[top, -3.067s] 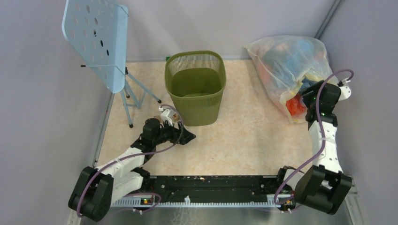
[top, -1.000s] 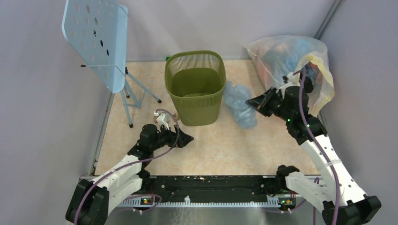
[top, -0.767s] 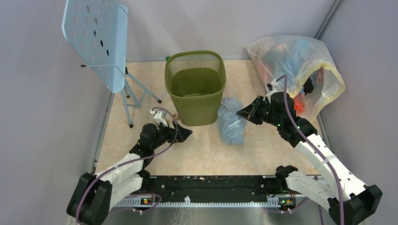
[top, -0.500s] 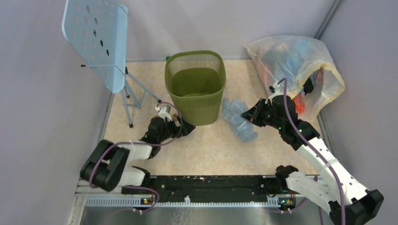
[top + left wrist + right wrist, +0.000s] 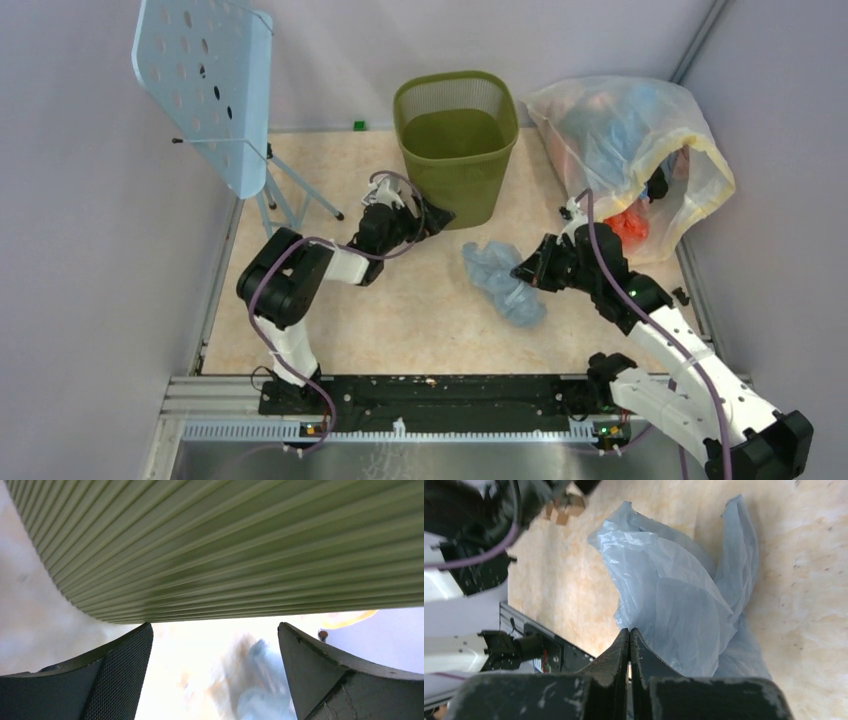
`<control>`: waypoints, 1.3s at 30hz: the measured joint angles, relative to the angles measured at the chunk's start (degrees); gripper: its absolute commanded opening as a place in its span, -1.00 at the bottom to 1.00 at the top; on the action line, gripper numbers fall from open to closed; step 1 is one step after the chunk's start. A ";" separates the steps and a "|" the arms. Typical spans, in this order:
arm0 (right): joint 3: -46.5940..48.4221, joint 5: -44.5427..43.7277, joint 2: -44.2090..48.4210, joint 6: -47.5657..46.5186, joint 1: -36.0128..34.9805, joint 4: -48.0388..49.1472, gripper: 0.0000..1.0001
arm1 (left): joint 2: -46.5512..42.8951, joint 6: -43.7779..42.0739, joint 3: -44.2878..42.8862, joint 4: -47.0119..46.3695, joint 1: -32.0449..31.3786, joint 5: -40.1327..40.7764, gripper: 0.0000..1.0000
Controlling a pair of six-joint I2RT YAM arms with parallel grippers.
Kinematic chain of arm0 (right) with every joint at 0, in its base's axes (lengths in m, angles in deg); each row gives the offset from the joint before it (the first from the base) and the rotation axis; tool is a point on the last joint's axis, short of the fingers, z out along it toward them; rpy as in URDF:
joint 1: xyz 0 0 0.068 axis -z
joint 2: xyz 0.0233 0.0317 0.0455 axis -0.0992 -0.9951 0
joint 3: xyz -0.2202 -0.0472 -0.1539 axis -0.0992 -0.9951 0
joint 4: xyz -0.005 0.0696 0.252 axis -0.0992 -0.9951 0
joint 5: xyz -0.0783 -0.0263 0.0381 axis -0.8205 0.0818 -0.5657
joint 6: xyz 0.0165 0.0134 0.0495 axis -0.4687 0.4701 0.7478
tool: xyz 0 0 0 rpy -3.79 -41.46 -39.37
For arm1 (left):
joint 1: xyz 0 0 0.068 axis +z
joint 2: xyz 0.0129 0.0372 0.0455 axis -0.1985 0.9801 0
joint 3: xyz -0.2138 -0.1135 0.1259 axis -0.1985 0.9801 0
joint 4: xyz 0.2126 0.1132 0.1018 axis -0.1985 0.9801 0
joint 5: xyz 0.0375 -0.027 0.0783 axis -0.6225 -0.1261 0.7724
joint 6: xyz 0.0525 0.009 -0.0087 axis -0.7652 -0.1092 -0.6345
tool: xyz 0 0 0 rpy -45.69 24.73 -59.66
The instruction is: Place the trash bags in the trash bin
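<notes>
The olive-green trash bin (image 5: 456,130) stands upright at the back, right of centre. My left gripper (image 5: 436,215) is open and empty, its tips right at the bin's lower left wall; the left wrist view shows the ribbed bin wall (image 5: 225,545) just above the gripper (image 5: 212,637). A crumpled pale blue trash bag (image 5: 500,282) lies on the floor in front of the bin, to its right. My right gripper (image 5: 521,271) is at the bag's right edge. In the right wrist view the gripper (image 5: 629,631) is shut on a fold of the bag (image 5: 674,595).
A big clear-yellowish sack (image 5: 630,140) of coloured items sits at the back right, next to the bin. A blue perforated music stand (image 5: 205,85) on a tripod (image 5: 290,200) stands at the back left. Walls close in three sides; a black rail (image 5: 440,393) runs along the near edge.
The bin has slid from the centre to the back right with my left gripper against it. My right gripper came out of the sack with the blue bag and drew it nearer.
</notes>
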 measured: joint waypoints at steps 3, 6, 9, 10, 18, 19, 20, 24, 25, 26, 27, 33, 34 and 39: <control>-2.56 3.61 -0.59 0.00 -0.50 2.38 -1.00 | 2.32 -0.24 -5.25 0.94 -0.44 0.02 0.97; -2.80 7.17 -1.75 -0.04 -2.25 6.49 -1.00 | 0.61 -2.16 -5.27 1.20 -0.57 -0.28 0.98; -2.67 11.06 -2.58 -0.20 -3.98 12.04 -1.00 | -3.96 -4.74 -2.45 3.17 -0.57 -1.97 0.98; -2.60 12.04 -2.82 -0.28 -4.20 13.62 -0.89 | -6.27 -5.57 -0.70 4.02 -0.57 -2.75 0.97; 0.44 10.38 -4.74 -4.22 -4.52 15.19 0.23 | -30.18 -12.52 11.65 17.33 -0.83 -8.28 0.97; 0.59 9.01 -4.79 -4.90 -4.52 13.84 0.24 | -33.22 -13.68 12.22 20.37 -0.85 -8.17 0.97; 0.59 7.54 -4.79 -5.51 -4.50 12.39 0.25 | -36.59 -14.91 12.81 23.65 -0.83 -8.00 0.98; 0.17 4.17 -4.52 -7.13 -4.50 7.82 0.44 | -44.70 -17.05 14.62 30.97 -0.83 -7.78 0.97; -0.68 3.76 -4.02 -7.50 -4.50 7.43 0.45 | -45.94 -17.42 14.95 32.54 -0.83 -8.04 0.98; -1.77 3.58 -3.30 -7.67 -4.50 6.99 0.45 | -46.75 -17.66 15.19 33.92 -0.83 -8.52 0.98; -3.10 3.50 -2.45 -7.72 -4.50 6.27 0.45 | -47.17 -17.77 15.30 34.99 -0.85 -9.14 0.97; -11.06 3.56 0.61 -7.54 -4.50 5.53 0.44 | -46.99 -18.01 15.34 39.06 -1.73 -14.93 0.97; -11.98 3.58 0.35 -7.48 -4.50 5.62 0.44 | -46.64 -18.01 15.34 39.23 -1.92 -15.74 0.97; -14.16 3.15 -2.56 -7.23 -4.50 8.46 0.45 | -46.23 -17.97 15.32 41.90 -2.16 -16.48 0.93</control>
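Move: The blue trash bag hangs from the right hand's shut fingers, its middle some 6 cm below them, 2 cm back and 3 cm left; the bare table spot it is taken to is about 9 cm to the left, level fore and aft, 15 cm down. From the left hand the bag lies about 17 cm back, 12 cm right and slightly higher; the trash bin's middle is 9 cm ahead, 4 cm right and 7 cm higher. Leftward and up, after a small dip, the right hand swings the bag about 6 cm, turning counter-clockwise some 15 degrees, then opens wide to let go and sinks about 13 cm with open fingers beside it. The left hand, still open, pushes the bin barely 2 cm forward and right, then draws back from it, rising first, and turns clockwise to the bag's other side. ##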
